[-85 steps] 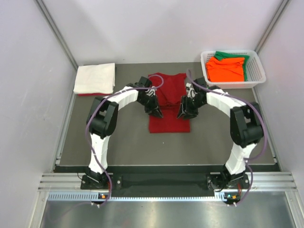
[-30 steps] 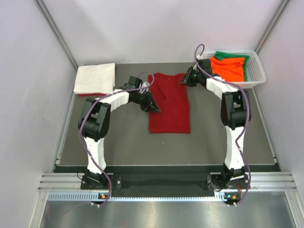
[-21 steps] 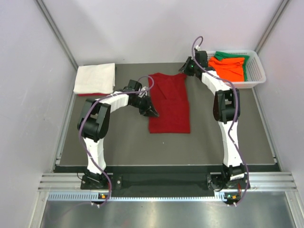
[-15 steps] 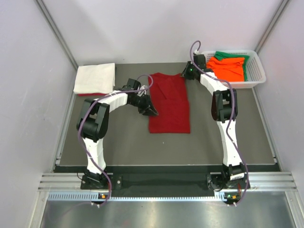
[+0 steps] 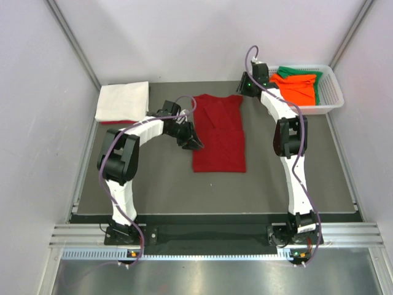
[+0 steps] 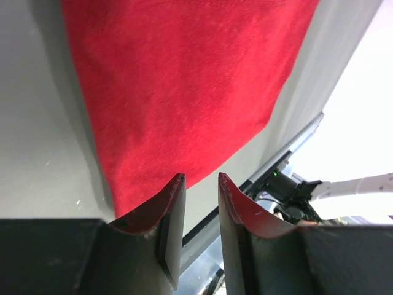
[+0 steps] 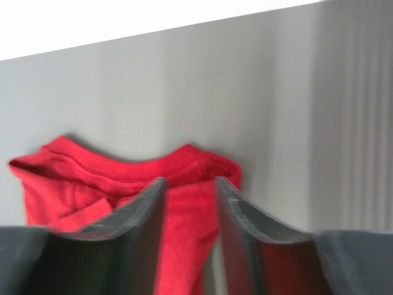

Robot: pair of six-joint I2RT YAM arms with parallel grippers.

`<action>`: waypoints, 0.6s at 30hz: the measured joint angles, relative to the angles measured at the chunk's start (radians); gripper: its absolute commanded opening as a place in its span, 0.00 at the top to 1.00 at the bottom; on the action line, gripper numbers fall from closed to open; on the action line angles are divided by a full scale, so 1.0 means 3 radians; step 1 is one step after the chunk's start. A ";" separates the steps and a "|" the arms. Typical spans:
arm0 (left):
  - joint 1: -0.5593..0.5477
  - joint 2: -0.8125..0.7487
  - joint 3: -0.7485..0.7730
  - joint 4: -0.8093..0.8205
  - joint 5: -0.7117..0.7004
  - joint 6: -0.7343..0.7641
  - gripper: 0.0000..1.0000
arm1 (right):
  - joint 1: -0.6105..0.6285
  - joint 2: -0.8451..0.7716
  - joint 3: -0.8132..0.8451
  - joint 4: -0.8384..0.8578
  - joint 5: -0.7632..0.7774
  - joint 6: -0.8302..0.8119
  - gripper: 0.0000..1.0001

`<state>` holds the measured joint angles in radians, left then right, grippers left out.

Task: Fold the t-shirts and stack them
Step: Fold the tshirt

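Observation:
A dark red t-shirt [image 5: 218,132] lies folded into a long rectangle in the middle of the mat, collar at the far end. My left gripper [image 5: 197,145] sits low at its left edge, jaws open and empty [image 6: 198,184], with the red cloth [image 6: 184,92] spread just beyond the tips. My right gripper [image 5: 245,86] hovers by the shirt's far right corner, also open [image 7: 187,187]. The collar [image 7: 184,163] shows through the gap, not pinched. A folded white t-shirt [image 5: 123,101] lies at the back left. Orange [image 5: 295,88] and green [image 5: 299,72] t-shirts fill the basket.
The white lattice basket [image 5: 328,92] stands at the back right corner. A thin dark red edge [image 5: 110,122] shows under the white shirt. Pale walls close in the mat on three sides. The right arm is stretched far back along the basket's left side.
The right gripper has let go of the shirt's far right corner and drawn back toward the rear wall, jaws widening. The left jaws have opened a little; the shirt lies still.

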<state>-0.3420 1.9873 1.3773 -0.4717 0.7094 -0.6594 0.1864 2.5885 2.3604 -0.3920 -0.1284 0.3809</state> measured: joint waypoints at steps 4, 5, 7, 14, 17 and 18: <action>0.0000 -0.0237 -0.0203 -0.0009 -0.0175 -0.0083 0.65 | 0.0006 -0.0123 0.0000 -0.0174 -0.0009 0.0027 0.43; 0.0000 -0.0329 -0.0285 0.0000 -0.0211 -0.0121 0.54 | 0.0022 -0.0235 -0.0116 -0.0221 -0.0014 0.0039 0.39; 0.0003 -0.0519 -0.0472 0.0043 -0.0276 -0.0243 0.49 | 0.0036 -0.0543 -0.0512 -0.0263 -0.0025 0.0060 0.36; -0.0019 -0.1231 -0.1335 0.0557 -0.0383 -0.0927 0.44 | 0.0186 -0.2375 -0.2539 -0.0188 -0.0292 0.0355 0.28; -0.0079 -0.1322 -0.1558 0.0811 -0.0472 -0.1280 0.44 | 0.0228 -0.3150 -0.3437 0.0042 -0.0487 0.0612 0.28; -0.0114 -0.1348 -0.1651 0.0900 -0.0523 -0.1413 0.44 | 0.0239 -0.3386 -0.3746 0.0136 -0.0551 0.0717 0.28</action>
<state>-0.3763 1.5829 0.8822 -0.2016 0.5526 -1.0832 0.2581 1.5726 1.2366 -0.3511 -0.2935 0.5961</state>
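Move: The right hand goes for the shirt's near right corner, about 38 cm back towards the base, 1 cm to its left and 6 below; the collar's right end sits just under it, 1 cm left, and the basket about 23 cm right and 1 farther out. From the left hand, the shirt's near left corner is some 8 cm back, 3 left and 6 below, with the near right corner equally far back but 16 cm right. Heading for the shirt's near edge, the right hand leaves the collar and sweeps back about 26 cm, climbing around 10, its left side rolling up some 15 degrees and its fingers opening wide. The left hand draws back about 6 cm and slightly left towards the near left corner, rising a little before starting to sink, turning some 20 degrees counter-clockwise as its fingers spread. ##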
